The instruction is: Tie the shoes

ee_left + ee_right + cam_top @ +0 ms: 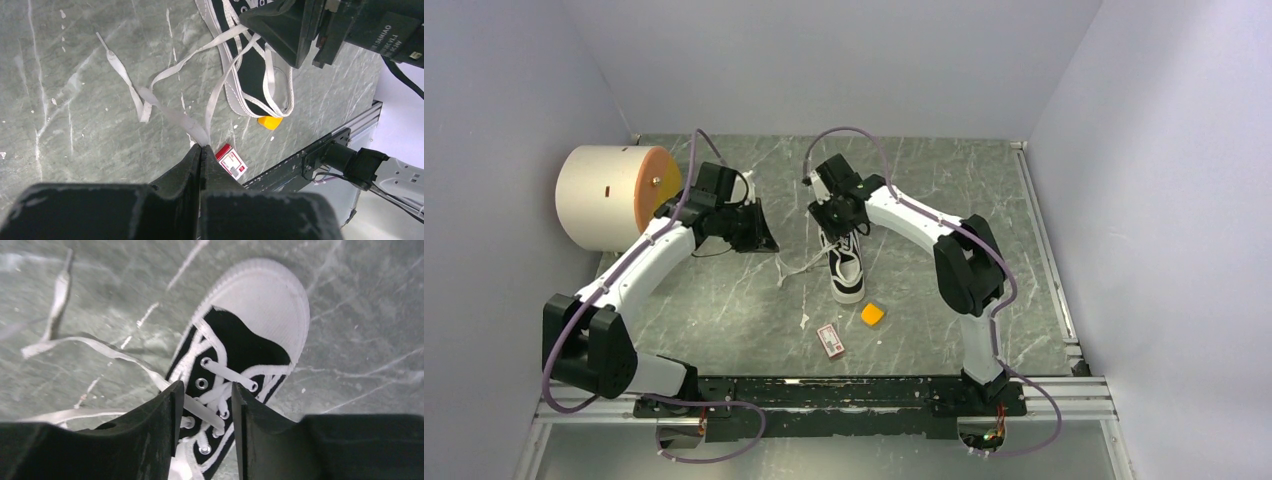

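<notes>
The black-and-white sneaker (847, 272) lies on the table with its heel toward the arm bases. It also shows in the right wrist view (260, 310) and the left wrist view (250, 80). Its long white laces (796, 268) trail loose to the left. My left gripper (201, 147) is shut on a lace strand (172, 114) and holds it left of the shoe (762, 238). My right gripper (204, 392) is open just above the eyelets, with a lace strand (107, 347) running between its jaws. In the top view it (838, 214) hovers over the shoe's laced front.
A small orange block (872, 314) lies by the heel, and a red-and-white card (831, 340) lies nearer the bases. A large cream cylinder with an orange face (614, 196) stands at the left. Grey walls close in the table.
</notes>
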You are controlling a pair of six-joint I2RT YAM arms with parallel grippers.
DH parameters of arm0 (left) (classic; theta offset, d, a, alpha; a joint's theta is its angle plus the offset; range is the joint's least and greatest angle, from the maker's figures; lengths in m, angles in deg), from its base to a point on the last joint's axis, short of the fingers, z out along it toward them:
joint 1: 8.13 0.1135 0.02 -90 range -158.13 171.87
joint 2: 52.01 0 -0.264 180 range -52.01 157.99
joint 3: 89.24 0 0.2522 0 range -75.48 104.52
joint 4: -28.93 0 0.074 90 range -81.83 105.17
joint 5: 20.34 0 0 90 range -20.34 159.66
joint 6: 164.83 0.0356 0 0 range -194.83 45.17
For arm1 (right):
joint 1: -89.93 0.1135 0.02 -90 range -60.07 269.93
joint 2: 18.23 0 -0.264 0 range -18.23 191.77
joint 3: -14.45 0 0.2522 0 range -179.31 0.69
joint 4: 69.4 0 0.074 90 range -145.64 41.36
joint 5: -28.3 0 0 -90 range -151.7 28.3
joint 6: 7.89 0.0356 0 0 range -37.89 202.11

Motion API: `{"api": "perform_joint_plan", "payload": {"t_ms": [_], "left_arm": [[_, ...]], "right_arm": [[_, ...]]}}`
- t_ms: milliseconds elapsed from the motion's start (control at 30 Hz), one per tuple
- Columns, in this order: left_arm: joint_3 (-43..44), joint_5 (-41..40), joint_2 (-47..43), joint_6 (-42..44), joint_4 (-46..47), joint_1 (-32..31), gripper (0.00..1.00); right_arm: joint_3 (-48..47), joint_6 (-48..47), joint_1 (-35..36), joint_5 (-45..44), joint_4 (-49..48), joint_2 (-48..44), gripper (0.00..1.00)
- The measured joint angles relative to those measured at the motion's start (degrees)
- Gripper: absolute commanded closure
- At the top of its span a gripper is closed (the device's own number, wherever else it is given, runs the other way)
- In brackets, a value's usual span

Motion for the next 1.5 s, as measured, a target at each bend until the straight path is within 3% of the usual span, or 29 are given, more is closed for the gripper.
{"api": "perform_joint_plan", "payload": {"t_ms": [267,433,533,633,1000,1267,1433,1500], "left_arm": [[1.0,0.7,2.6,2.2,-0.2,0.0,0.95],[3.0,0.9,3.6,3.0,-0.3,0.0,0.95],[3.8,1.1,3.7,3.2,-0.3,0.0,0.95],[4.5,1.4,4.2,3.4,-0.4,0.0,0.95],[12.6,6.4,14.1,3.8,3.0,-1.3,0.95],[31.7,12.0,36.2,3.8,6.0,-5.6,0.95],[32.0,13.2,41.4,3.8,5.3,-6.4,0.95],[30.1,13.2,40.5,3.8,5.6,-6.4,0.95]], "right_arm": [[3.9,-0.1,-2.0,3.0,-0.5,-0.9,0.65],[4.0,0.5,-2.6,5.2,-0.7,-1.0,0.83],[4.0,0.8,-2.8,6.0,-0.7,-1.1,0.86],[4.0,1.0,-2.9,6.4,-0.6,-1.9,1.0],[12.0,3.0,-3.5,8.9,-4.4,-12.0,1.0],[20.2,6.0,-6.4,13.4,-12.1,-15.8,1.0],[21.6,7.3,-7.1,14.4,-14.3,-16.5,0.97],[20.7,7.1,-7.0,13.1,-13.0,-16.2,0.9]]}}
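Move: The left hand already holds one lace between shut fingers; the shoe's lace area, where it is headed, lies about 8 cm ahead, 15 cm right and 9 cm below it. The loose lace lies on the table some 3 cm right, 1 cm ahead and 13 cm below. For the open right hand, the lace strand crossing the tongue is 1 cm back, 1 cm right and 2 cm below; the toe cap is about 6 cm ahead and 1 cm left, the shoe opening 8 cm back and 3 cm right. The right hand dips about 2 cm onto the shoe's lacing, shuts its fingers on the lace strand there, then lifts some 4 cm while easing back and a little right, its left side rolling up about 15 degrees. The left hand keeps its lace pinched and barely shifts until the right has closed and lifted, then sweeps forward and right about 15 cm towards the shoe, turning some 15 degrees clockwise, and at the end sinks some 6 cm to bring the lace in over the left side of the lacing, close beside the right fingers. ##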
